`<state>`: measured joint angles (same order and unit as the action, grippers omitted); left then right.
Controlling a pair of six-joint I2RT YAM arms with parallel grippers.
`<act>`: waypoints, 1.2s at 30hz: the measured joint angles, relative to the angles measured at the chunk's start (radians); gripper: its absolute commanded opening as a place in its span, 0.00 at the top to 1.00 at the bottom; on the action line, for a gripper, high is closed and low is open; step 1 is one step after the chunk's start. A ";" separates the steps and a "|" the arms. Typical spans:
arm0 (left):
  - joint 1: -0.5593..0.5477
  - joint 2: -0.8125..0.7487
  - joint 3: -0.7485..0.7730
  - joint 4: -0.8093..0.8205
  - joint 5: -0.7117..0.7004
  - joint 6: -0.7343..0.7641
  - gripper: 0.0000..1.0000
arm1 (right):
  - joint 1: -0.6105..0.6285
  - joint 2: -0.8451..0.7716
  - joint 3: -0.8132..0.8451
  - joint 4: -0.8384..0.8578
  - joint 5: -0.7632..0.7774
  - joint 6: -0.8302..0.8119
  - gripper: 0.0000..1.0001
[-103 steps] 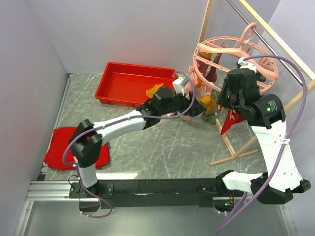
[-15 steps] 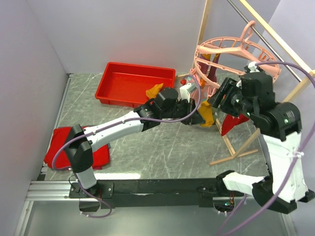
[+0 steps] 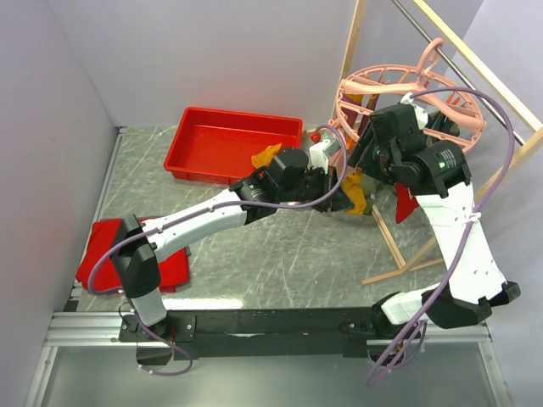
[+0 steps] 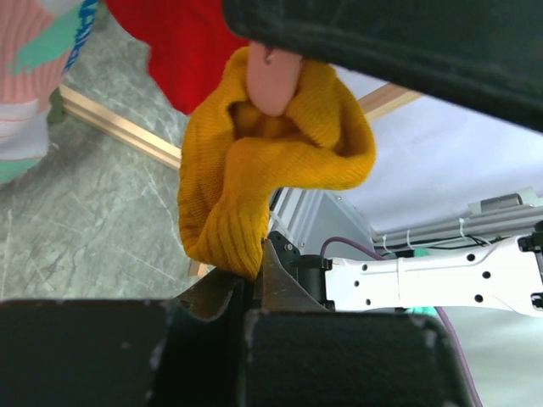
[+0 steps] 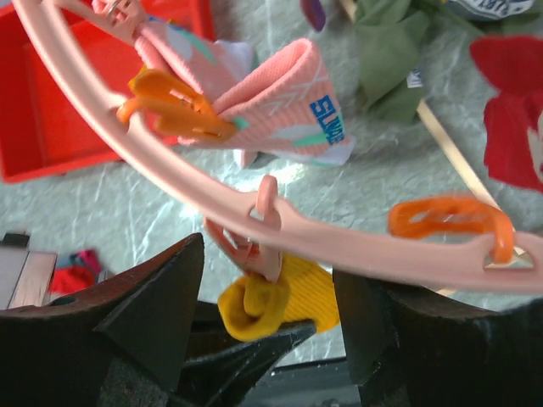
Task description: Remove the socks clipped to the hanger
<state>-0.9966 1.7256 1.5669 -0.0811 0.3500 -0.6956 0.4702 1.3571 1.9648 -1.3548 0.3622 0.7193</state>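
A mustard yellow sock point(image 4: 271, 153) hangs from a pink clip point(image 5: 265, 242) of the round pink hanger point(image 3: 407, 89). My left gripper point(image 4: 249, 270) is shut on the sock's lower end. My right gripper point(image 5: 267, 271) is open, its fingers point(image 5: 144, 314) on either side of that pink clip, just under the hanger's ring point(image 5: 356, 246). An orange clip point(image 5: 170, 110) holds a pink and mint sock point(image 5: 284, 110). An olive green sock point(image 5: 386, 59) and a red sock point(image 5: 509, 110) hang further along. In the top view both grippers meet at the mustard sock point(image 3: 358, 193).
The hanger hangs from a wooden-framed rail point(image 3: 475, 59) whose legs stand at the right of the table. A red tray point(image 3: 233, 140) sits at the back with a yellow item at its edge. A flat red cloth point(image 3: 97, 254) lies front left. An empty orange clip point(image 5: 450, 220) dangles from the ring.
My right gripper has opened and moved a little left to straddle the pink clip. The left gripper has closed on the mustard sock.
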 measured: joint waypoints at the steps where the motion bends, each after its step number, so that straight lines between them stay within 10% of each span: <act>1: 0.000 0.000 0.001 -0.004 -0.003 0.001 0.99 | 0.005 0.006 0.002 0.000 0.018 0.006 0.32; 30: -0.012 0.026 0.027 -0.021 -0.008 0.004 0.99 | 0.048 0.022 -0.043 0.030 0.171 0.084 0.47; 36: -0.012 0.026 0.027 -0.022 -0.008 0.004 0.99 | 0.049 0.021 -0.052 0.045 0.172 0.069 0.67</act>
<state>-1.0084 1.7515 1.5936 -0.1032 0.3420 -0.6914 0.5194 1.3781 1.9129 -1.3094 0.5346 0.7879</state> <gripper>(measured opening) 0.033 0.419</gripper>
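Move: The pink clip holding the mustard sock is right at the right hand's fingertips, about 2 cm ahead, level sideways and roughly 1 cm lower. The orange clip with the pink sock is some 7 cm ahead of that hand and 4 cm to its left; another orange clip on the rim is about 3 cm ahead and 6 cm to its right, both near hand height. From the left hand, the pink clip is roughly 6 cm ahead, 2 cm right and 5 cm up. The left hand keeps its pinch on the sock's free end and holds still. The right fingers straddle the pink clip and narrow from about two-thirds open to under half, one on each side of it, as the hand edges some 1.5 cm forward, turning slightly clockwise, and, after a small rise to the right, sinks about 1.5 cm. ##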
